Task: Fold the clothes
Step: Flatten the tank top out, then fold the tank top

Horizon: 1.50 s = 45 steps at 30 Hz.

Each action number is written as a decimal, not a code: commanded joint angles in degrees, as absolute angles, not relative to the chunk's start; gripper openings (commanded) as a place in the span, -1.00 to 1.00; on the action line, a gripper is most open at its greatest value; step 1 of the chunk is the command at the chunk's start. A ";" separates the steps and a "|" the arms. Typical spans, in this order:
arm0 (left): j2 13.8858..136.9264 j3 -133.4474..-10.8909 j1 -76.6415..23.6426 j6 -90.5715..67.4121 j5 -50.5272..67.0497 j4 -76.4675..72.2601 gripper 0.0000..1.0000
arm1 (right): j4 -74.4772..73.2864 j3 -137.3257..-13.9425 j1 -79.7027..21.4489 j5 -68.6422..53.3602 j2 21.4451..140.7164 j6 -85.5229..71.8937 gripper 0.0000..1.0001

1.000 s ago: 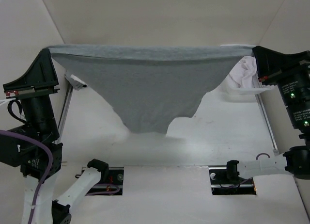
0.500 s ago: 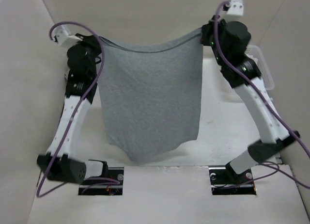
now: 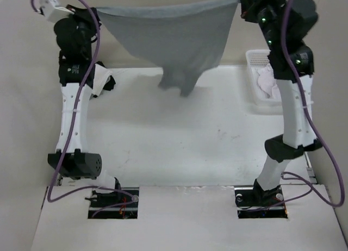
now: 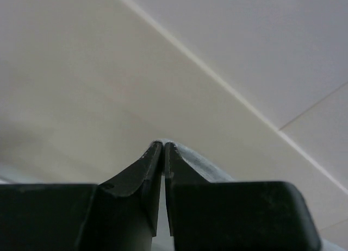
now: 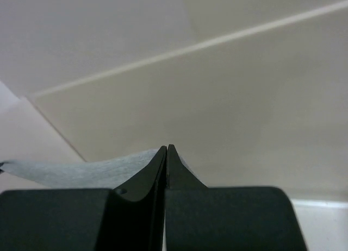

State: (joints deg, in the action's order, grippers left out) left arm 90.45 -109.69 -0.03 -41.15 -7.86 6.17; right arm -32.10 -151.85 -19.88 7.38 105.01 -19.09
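The clothes in hand are one grey sleeveless shirt (image 3: 174,33), stretched in the air across the far side of the table (image 3: 179,142). My left gripper (image 3: 97,12) is shut on its left top corner and my right gripper (image 3: 239,0) on its right top corner. The top edge sags a little between them. The shirt narrows downward, and its bunched lower end (image 3: 179,85) hangs at the table's far edge. In the left wrist view the left gripper (image 4: 163,144) pinches grey fabric (image 4: 202,165). In the right wrist view the right gripper (image 5: 166,148) pinches grey fabric (image 5: 81,172).
A clear plastic bin (image 3: 254,58) with white clothes (image 3: 267,82) stands at the far right, beside the right arm. A white and dark cloth (image 3: 103,81) lies at the far left beside the left arm. Beige walls close in the table on three sides.
Both arms have reached away to the far side, carrying the shirt with them. The grippers stand wider apart than half a second ago, so the shirt is spread more.
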 commanded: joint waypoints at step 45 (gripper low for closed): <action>43.54 -34.53 -9.27 -49.57 -19.95 1.10 -0.96 | -10.33 -39.02 -39.66 10.33 46.80 -33.85 -1.00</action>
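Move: The tank top hangs by its hem between both hands, straps lowest. The bare table where it is to be laid is centred about 25 cm back from the left hand, 21 cm to its right and 52 cm below; from the right hand it is roughly 21 cm back, 25 cm left and 59 cm down. The clothes pile lies level with the left hand and some 14 cm left, far below; the basket is about 4 cm ahead of the right hand and 29 cm right, some 54 cm below. The tank top's hem, still pinched in both shut grippers, is lifted briefly while going back, then swept down and back towards the robot, the hands ending some 35 to 45 cm lower. After 30 to 40 cm of backward travel both hands turn forward again, the left about 10 cm and the right some 16, carrying the hem back out over the cloth. Both wrists tip down 30 to 45 degrees. ##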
